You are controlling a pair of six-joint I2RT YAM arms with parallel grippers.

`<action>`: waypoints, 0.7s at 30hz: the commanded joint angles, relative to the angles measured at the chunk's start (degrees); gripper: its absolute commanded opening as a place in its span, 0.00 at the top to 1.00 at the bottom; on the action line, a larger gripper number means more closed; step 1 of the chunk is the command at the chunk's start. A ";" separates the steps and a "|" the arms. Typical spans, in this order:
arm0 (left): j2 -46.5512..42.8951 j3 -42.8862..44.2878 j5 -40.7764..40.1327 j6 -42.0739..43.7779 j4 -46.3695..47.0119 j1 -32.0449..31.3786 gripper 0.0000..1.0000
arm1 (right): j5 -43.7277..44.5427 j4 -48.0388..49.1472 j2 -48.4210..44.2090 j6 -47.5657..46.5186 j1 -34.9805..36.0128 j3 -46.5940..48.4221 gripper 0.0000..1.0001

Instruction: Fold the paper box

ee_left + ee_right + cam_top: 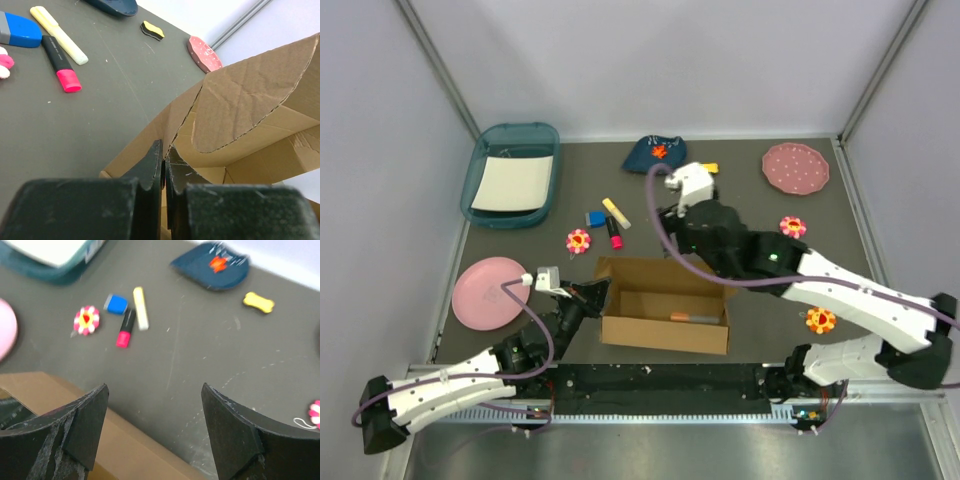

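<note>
The paper box (665, 318) is a brown cardboard mailer standing open in front of the arms, with a flap raised at its back left corner. My left gripper (592, 294) is at the box's left wall. In the left wrist view the left gripper (164, 148) is shut on the top edge of that wall of the box (250, 100). My right gripper (670, 228) hovers just behind the back wall. In the right wrist view the right gripper (155, 390) is open and empty, with the box edge (120, 450) below its left finger.
An orange marker (693, 317) lies inside the box. A teal tray (480, 185) sits far left and a pink plate (485, 292) near left. Behind the box lie a yellow marker (615, 212), a pink marker (615, 236), a blue eraser (595, 218), flower toys (579, 241) and a blue cloth (655, 153). A dotted plate (796, 168) is far right.
</note>
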 commanded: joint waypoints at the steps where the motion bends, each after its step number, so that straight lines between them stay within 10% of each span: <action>1: -0.11 -5.51 1.21 2.59 -6.15 -0.28 0.95 | -12.36 2.30 6.82 -2.01 -0.82 -0.52 0.25; 21: -3.62 8.38 12.36 14.02 -23.00 -0.29 0.55 | -13.27 12.32 -7.58 6.87 0.50 -26.19 0.25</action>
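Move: The box's nearly upright lid is the thing in hand: my left fingers are shut on its left side flap, and its middle lies about 13 cm to the right, level ahead and some 3 cm lower. From my open right hand the lid's middle is some 5 cm back, about level sideways and 18 cm below; the tray is 8 cm back and 29 below. The pink-capped marker lies 13 cm ahead and 12 cm left of my right hand. I swing my right hand steeply down about 12 cm, first sidling left, then easing back some 4 cm, fingers spread and tipping lower, until they come against the outside of the lid. Meanwhile my left hand opens to let go of the side flap, easing back about 2 cm and rolling its left side up some 15 degrees, fingers still astride the flap. ##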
